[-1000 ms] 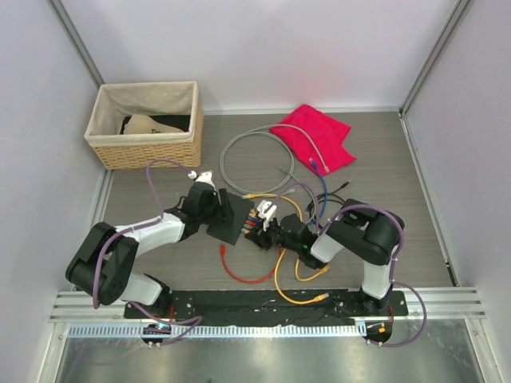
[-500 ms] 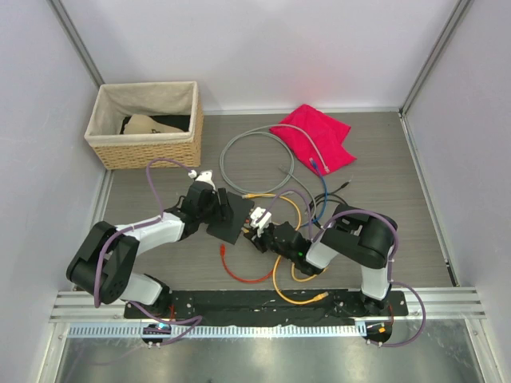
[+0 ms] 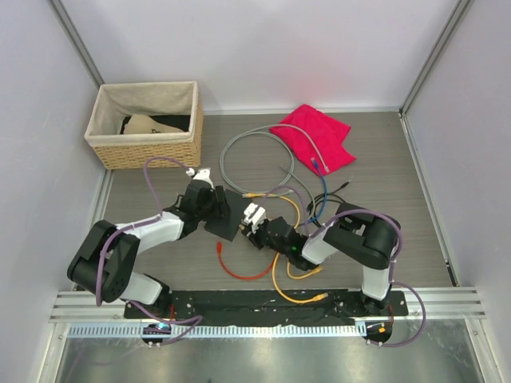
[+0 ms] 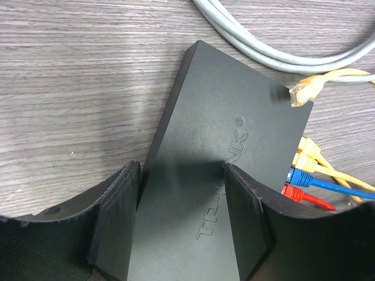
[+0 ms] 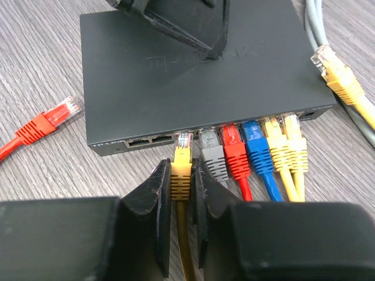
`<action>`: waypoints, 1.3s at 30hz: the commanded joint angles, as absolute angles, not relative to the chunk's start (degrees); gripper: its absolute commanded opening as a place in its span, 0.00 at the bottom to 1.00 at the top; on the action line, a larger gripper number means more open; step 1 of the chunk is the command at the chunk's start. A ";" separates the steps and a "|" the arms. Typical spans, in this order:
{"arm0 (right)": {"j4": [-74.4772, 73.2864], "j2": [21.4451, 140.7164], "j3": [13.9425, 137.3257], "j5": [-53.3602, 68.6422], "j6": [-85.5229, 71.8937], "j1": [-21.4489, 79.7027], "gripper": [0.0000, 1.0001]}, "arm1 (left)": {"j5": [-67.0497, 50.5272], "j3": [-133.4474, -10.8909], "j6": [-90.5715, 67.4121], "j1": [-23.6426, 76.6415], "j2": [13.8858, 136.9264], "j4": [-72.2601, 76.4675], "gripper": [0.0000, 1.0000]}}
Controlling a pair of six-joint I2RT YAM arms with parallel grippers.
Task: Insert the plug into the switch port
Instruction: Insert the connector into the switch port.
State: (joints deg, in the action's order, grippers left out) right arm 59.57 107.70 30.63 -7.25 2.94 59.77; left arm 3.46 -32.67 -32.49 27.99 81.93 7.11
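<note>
The switch (image 5: pixel 193 88) is a flat dark grey box lying on the table, also seen from above (image 3: pixel 226 217) and in the left wrist view (image 4: pixel 228 146). My left gripper (image 4: pixel 181 175) stands over it with jaws apart and fingertips down on its top; the left finger sits at its long edge. My right gripper (image 5: pixel 182 170) is shut on the yellow plug (image 5: pixel 183 153). The plug's clear tip is at the mouth of the third port from the left, beside two empty ports. From above, the right gripper (image 3: pixel 252 230) is at the switch's right edge.
Grey, red, blue and two yellow plugs (image 5: pixel 253 146) fill the ports to the right. A loose yellow plug (image 4: pixel 304 91) lies on the switch's corner, and a loose red plug (image 5: pixel 50 120) lies left. Behind are a grey cable coil (image 3: pixel 255 159), a red cloth (image 3: pixel 315 136) and a wicker basket (image 3: pixel 144 124).
My right arm has moved slightly left, holding the yellow plug at the switch's port edge. The left arm stays on the switch.
</note>
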 commanded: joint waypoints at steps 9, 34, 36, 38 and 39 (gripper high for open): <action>18.33 100.81 47.54 -5.54 0.18 60.29 0.34 | 3.34 -33.66 -33.75 29.97 86.13 -3.34 0.59; -13.09 97.03 64.42 -7.30 -1.15 59.77 0.57 | 2.99 -33.40 -33.66 29.88 85.17 -3.16 0.58; -15.37 96.51 65.21 -6.77 -0.26 59.77 0.56 | 2.99 -33.49 -33.57 29.97 85.25 -3.08 0.58; -17.74 96.33 66.44 -7.72 1.23 59.85 0.52 | 2.81 -33.40 -33.57 29.88 85.34 -3.08 0.58; -18.62 96.68 66.97 -8.00 1.32 59.42 0.50 | 2.81 -33.49 -33.57 29.88 85.43 -3.16 0.58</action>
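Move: The right gripper still pinches the yellow plug at its switch port, about 2 cm ahead and 2 cm to the left of that hand, at its height. The gray plug sits beside it, some 2 cm ahead and 1 cm left; the loose red plug lies about 4 cm back, 7 cm left and 1 cm lower. From the left hand the port is roughly 4 cm back, 6 cm right and slightly below. Open the right gripper to let go of the yellow plug while tipping its fingers some 30 degrees steeper towards the table. After a slight slide left, draw the hand right and a little back, away from the port, then lift it clear, ending about 3.5 cm higher. Keep the left fingers steadying the switch, almost still. ##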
